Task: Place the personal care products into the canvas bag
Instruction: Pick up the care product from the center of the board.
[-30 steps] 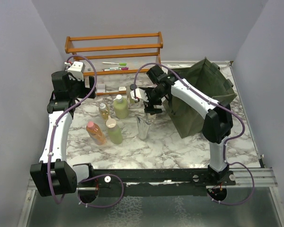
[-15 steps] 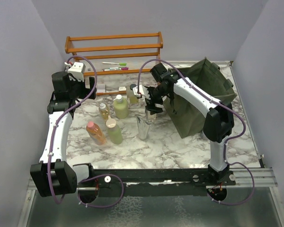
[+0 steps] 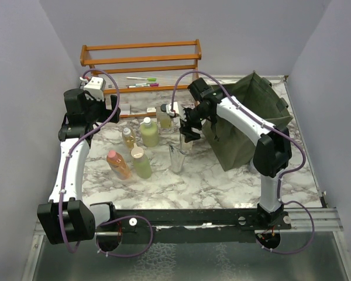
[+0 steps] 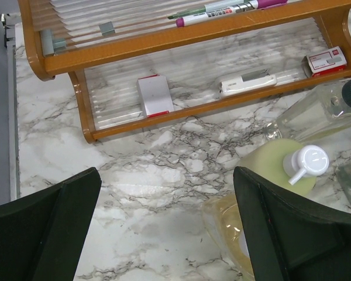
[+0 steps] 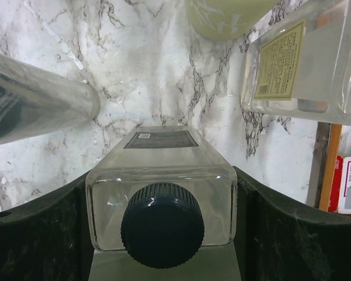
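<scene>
My right gripper [image 3: 186,134] [image 5: 162,202] is shut on a clear square bottle with a black cap [image 5: 162,193] [image 3: 185,143], its jaws pressed against both sides; the bottle stands upright on the marble. A silver tube [image 3: 176,159] [image 5: 35,114] stands just in front of it. The olive canvas bag [image 3: 245,117] sits to the right, behind my right arm. More products stand left of the gripper: a pale green bottle [image 3: 149,132] [image 4: 278,170], a small amber bottle [image 3: 128,138] [image 4: 225,225], an orange bottle [image 3: 118,164] and another pale green bottle [image 3: 142,163]. My left gripper [image 3: 113,108] [image 4: 169,234] hangs open over bare marble.
An orange wooden rack [image 3: 140,58] [image 4: 164,41] stands at the back left, with thin pens [image 3: 143,82] [image 4: 222,10] and small white boxes [image 4: 155,95] on it. A second clear labelled bottle [image 3: 164,116] [image 5: 304,64] stands close behind the gripped one. Grey walls close in on both sides.
My right gripper has stayed at about the same height around the clear black-capped bottle and its jaws have narrowed onto it. The left arm has not moved.
</scene>
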You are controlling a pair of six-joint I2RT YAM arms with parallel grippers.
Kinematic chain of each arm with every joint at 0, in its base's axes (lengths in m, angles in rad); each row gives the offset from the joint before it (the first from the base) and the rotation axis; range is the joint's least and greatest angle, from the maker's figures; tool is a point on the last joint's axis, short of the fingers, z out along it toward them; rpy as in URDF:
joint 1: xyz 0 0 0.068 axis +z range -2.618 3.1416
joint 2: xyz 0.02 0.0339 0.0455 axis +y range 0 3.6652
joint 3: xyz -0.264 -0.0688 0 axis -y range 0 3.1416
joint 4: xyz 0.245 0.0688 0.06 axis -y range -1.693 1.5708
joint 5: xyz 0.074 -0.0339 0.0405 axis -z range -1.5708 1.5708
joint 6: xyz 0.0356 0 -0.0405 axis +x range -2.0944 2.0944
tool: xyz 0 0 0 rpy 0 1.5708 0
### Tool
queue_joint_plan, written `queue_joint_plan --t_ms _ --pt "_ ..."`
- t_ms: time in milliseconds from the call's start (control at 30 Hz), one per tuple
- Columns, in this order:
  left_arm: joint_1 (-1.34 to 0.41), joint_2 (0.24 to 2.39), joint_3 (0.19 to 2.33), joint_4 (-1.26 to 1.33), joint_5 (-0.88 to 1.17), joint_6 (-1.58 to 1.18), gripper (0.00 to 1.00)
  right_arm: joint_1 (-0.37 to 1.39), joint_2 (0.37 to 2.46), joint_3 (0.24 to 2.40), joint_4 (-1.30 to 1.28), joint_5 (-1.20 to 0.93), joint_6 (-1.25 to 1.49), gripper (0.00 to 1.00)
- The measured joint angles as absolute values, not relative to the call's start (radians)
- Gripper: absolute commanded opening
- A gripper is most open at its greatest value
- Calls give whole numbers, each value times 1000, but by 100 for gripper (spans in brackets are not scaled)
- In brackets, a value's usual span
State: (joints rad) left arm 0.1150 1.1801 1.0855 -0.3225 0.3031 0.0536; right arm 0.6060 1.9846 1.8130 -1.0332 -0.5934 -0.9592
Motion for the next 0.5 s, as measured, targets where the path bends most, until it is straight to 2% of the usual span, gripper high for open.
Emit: queue_joint_plan --t_ms 233,500 --pt "115 1165 1085 -323 307 50 99 607 1947 1816 -1017 -585 -856 2" --pt "115 1148 1085 -323 306 51 99 623 1911 1887 -1001 -529 -755 1"
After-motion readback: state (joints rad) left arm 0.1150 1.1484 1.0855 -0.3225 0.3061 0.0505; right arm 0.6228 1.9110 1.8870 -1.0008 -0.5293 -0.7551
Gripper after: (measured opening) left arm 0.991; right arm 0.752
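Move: The clear bottle with the dark cap is already gripped in the right hand. The canvas bag it is bound for has its middle about 22 cm to that hand's right and 4 cm ahead, near its height. The silver tube stands some 9 cm back and 4 cm left, the other square bottle 6 cm ahead and 8 cm left, both about 6 cm lower. From the left hand the bag is about 54 cm right, roughly level ahead and 13 cm lower. The dark-capped clear bottle, still pinched at its upper part between the right fingers, is raised almost straight up by about 5 cm, slowly at first and then faster, clear of the silver tube and the other square bottle. Meanwhile the wrist swings some 10 degrees clockwise; the fingers keep their hold and there is no travel towards the bag yet. ##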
